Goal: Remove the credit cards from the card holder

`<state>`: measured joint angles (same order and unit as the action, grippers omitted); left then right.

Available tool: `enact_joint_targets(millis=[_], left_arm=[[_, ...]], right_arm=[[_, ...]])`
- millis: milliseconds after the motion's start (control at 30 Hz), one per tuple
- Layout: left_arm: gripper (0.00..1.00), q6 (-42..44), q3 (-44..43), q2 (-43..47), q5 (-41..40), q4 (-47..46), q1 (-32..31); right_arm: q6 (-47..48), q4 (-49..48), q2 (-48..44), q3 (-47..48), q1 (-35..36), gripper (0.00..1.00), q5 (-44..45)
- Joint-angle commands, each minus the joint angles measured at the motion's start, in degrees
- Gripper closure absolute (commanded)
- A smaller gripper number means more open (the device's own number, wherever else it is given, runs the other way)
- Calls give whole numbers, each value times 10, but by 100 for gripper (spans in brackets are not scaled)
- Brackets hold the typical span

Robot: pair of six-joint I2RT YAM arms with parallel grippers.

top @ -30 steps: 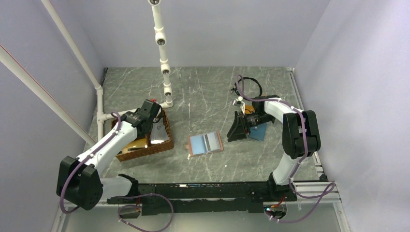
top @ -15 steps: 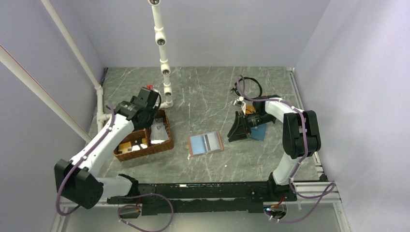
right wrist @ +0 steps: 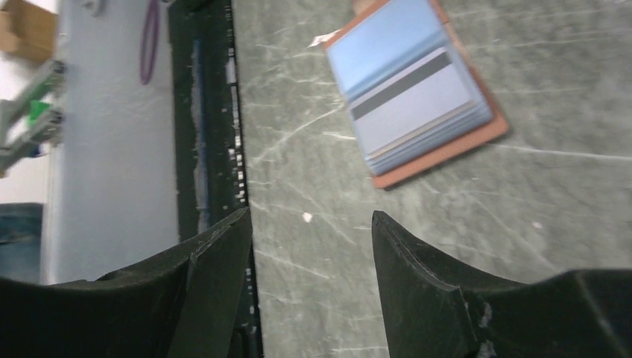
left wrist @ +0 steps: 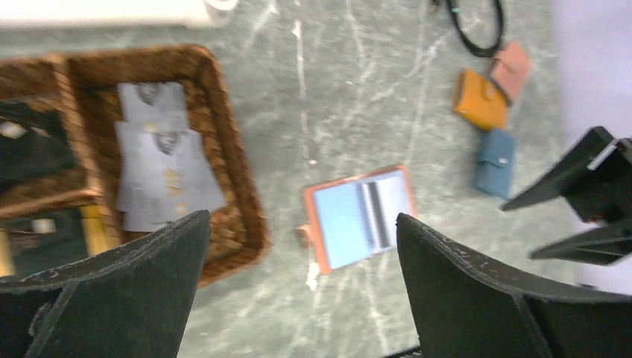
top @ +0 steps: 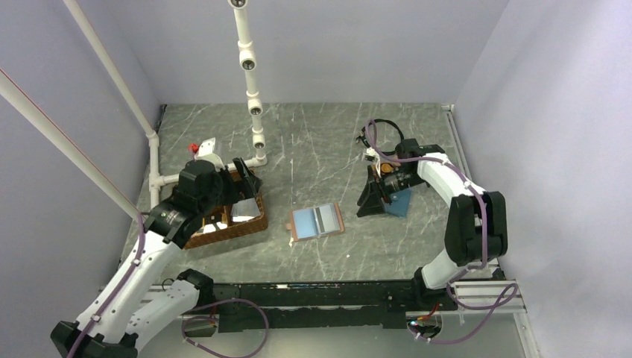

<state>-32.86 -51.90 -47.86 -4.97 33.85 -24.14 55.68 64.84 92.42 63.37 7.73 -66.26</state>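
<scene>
The salmon-pink card holder (top: 317, 221) (left wrist: 361, 216) (right wrist: 417, 89) lies open on the table, light-blue pockets up. A grey card with a dark stripe (right wrist: 414, 101) sits in one pocket. Other grey credit cards (left wrist: 164, 160) (top: 244, 209) lie overlapping in the wicker basket (top: 223, 230). My left gripper (top: 248, 179) (left wrist: 302, 224) hangs above the basket's right side, open, with nothing between its fingers. My right gripper (top: 370, 201) (right wrist: 309, 216) stands open and holds nothing, to the right of the card holder and apart from it.
An orange wallet (left wrist: 479, 98), a pink one (left wrist: 510, 71) and a teal-blue one (left wrist: 494, 162) lie by the right arm, near a black cable (top: 384, 130). A white pipe stand (top: 250, 82) rises behind the basket. Dark items fill the basket's left part (left wrist: 30, 149).
My left gripper has gone from shut to wide open and risen away from the basket, its arm swinging back. The right arm has shifted slightly, its jaws unchanged.
</scene>
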Motion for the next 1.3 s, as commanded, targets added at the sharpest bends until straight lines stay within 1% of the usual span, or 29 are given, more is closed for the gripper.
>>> enact_joint_targets(millis=[0,133,233,300,400,467,567,633,733,800,900,1100,1133,1267], left_arm=[[0,-152,55,19,105,-141,-2],[1,-176,63,-13,182,-171,-2],[2,-195,71,-51,252,-229,-3],[3,-206,72,-75,276,-263,-14],[4,-205,65,-113,254,-287,-67],[5,-195,49,-144,229,-280,-102],[6,-202,44,-186,193,-291,-139],[9,-223,59,-207,179,-321,-152],[16,-258,92,-242,168,-373,-163],[20,-274,102,-265,167,-390,-167],[27,-282,103,-290,165,-388,-172],[33,-286,98,-337,163,-385,-173],[35,-285,95,-346,165,-384,-173],[38,-274,75,-378,169,-363,-173]], right_arm=[[-75,-113,-68,12,9,37,72],[-133,-173,-102,-3,23,35,90],[-179,-200,-113,-14,35,35,89],[-224,-227,-120,-27,49,35,84],[-336,-315,-130,-72,63,39,78],[-336,-364,-133,-99,64,39,77],[-336,-409,-122,-117,64,39,77],[-336,-436,-109,-127,64,39,77],[-336,-473,-80,-135,67,39,77],[-336,-479,-55,-128,70,39,77],[-336,-475,-15,-107,77,39,77],[-336,-448,54,-64,96,39,77],[-336,-448,60,-62,99,39,77],[-336,-452,74,-58,110,39,77]])
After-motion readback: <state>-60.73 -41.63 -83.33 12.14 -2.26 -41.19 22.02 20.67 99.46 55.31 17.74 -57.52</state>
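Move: The open card holder lies about 21 cm to the right of my left hand, roughly level with it and some 22 cm below. From my right hand, that holder is about 13 cm to the left, 3 cm farther out and 13 cm down. The wicker basket sits some 30 cm left of the holder and 4 cm farther out; the blue holder is about 26 cm right of it and 7 cm out. I swing my empty left hand about 18 cm right, off the basket to over the open card holder, then sink some 14 cm, tipping and turning the fingers down and rightward while closing them from wide open to about two-thirds. My right hand, fingers staying part open, rises briefly, then eases down about 7 cm net, 5 cm left and 5 cm forward towards the holder's right edge. ##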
